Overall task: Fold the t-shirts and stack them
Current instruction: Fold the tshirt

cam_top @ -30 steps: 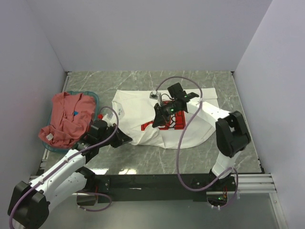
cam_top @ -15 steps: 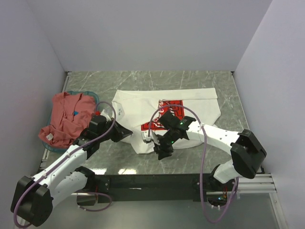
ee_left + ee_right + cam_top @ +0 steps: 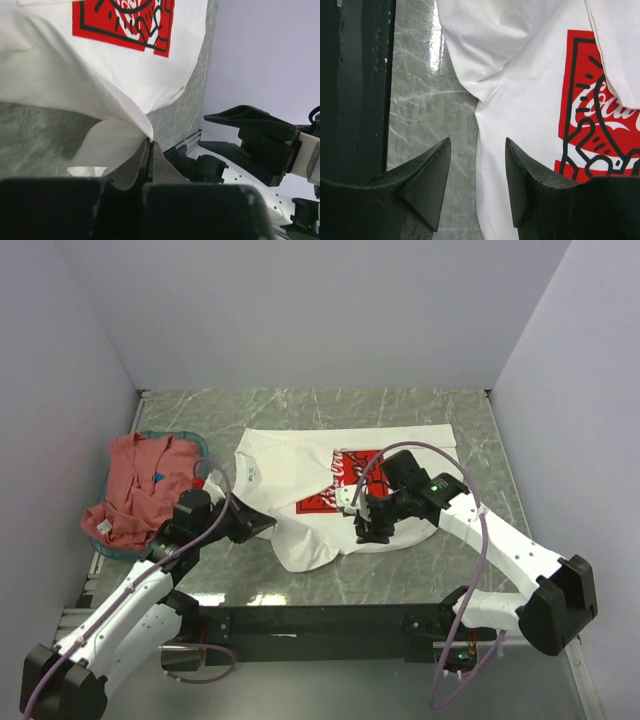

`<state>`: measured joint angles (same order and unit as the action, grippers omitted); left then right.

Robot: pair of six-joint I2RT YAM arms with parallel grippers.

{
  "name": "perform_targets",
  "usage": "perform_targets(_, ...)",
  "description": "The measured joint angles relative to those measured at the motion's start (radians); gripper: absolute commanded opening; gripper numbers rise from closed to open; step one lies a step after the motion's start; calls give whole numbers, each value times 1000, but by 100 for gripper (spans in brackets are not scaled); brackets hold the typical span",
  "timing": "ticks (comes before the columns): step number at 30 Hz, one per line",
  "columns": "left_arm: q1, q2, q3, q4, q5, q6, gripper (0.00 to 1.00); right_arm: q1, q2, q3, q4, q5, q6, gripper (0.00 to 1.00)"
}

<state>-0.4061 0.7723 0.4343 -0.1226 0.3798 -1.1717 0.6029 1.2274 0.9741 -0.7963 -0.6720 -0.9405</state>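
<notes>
The white t-shirt (image 3: 290, 475) with its red Coca-Cola print (image 3: 325, 498) lies partly folded on the marble table. My left gripper (image 3: 262, 527) is shut on a fold of its near left edge; in the left wrist view the white cloth (image 3: 60, 75) runs into the closed tips of the left gripper (image 3: 150, 142). My right gripper (image 3: 368, 532) hovers open over the shirt's near edge, and the right wrist view shows that gripper (image 3: 477, 145) empty above the hem of the shirt (image 3: 520, 90). The salmon-red t-shirt (image 3: 140, 490) is crumpled in the basket.
The teal basket (image 3: 108, 552) stands at the table's left edge. Walls close in the table (image 3: 420, 410) on three sides. A black rail (image 3: 320, 620) runs along the near edge, seen dark in the right wrist view (image 3: 355, 75). The right arm (image 3: 260, 145) shows in the left wrist view.
My right gripper carried the shirt's near part toward the near edge, opened and let go, then drew back to the right. The left gripper stayed shut on the cloth and shifted slightly.
</notes>
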Motion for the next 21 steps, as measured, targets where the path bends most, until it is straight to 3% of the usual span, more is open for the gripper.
perform_targets(6, 6, -148, -33, -153, 6, -4, 0, 29, -31, -61, 33, -18, -13, 57)
perform_targets(11, 6, -327, -51, -371, 2, -39, 1, 111, -23, -98, 69, -8, -31, 57)
perform_targets(14, 6, -398, -49, -505, 0, -51, 23, 128, 9, -80, 88, -9, -34, 57)
perform_targets(15, 6, -405, -45, -547, 1, -52, 38, 128, 23, -75, 99, -8, -35, 57)
perform_targets(18, 7, -409, -20, -657, 7, -37, 59, 137, 45, -75, 122, -8, -45, 58)
perform_targets(21, 6, -388, 51, -739, 8, 29, 62, 168, 46, -77, 138, -2, -69, 58)
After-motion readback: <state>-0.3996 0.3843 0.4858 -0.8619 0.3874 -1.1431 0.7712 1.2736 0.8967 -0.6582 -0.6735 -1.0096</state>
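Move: The left hand already holds the edge of the white t-shirt's turned-over flap; the bare table it takes that edge to lies about 10 cm back, 4 cm left and some 12 cm below it. The flap's middle is roughly 6 cm back and 7 cm right of this hand, the red print about 10 cm ahead and 16 cm right. From the open right hand, the flap's middle lies about 4 cm back and 16 cm left, some 10 cm down, and the red print 12 cm ahead and 7 cm left. The left hand draws the pinched flap edge back towards the table's near side, about 10 cm, drifting some 4 cm left and sinking about as far, then tips its fingers some 15 degrees further down, opens them and lets the cloth go, rising slightly at the last. The right hand, empty with its fingers kept open, eases about 4 cm left towards the flap and 3 cm back while sinking a little and turning some 10 degrees counter-clockwise. ##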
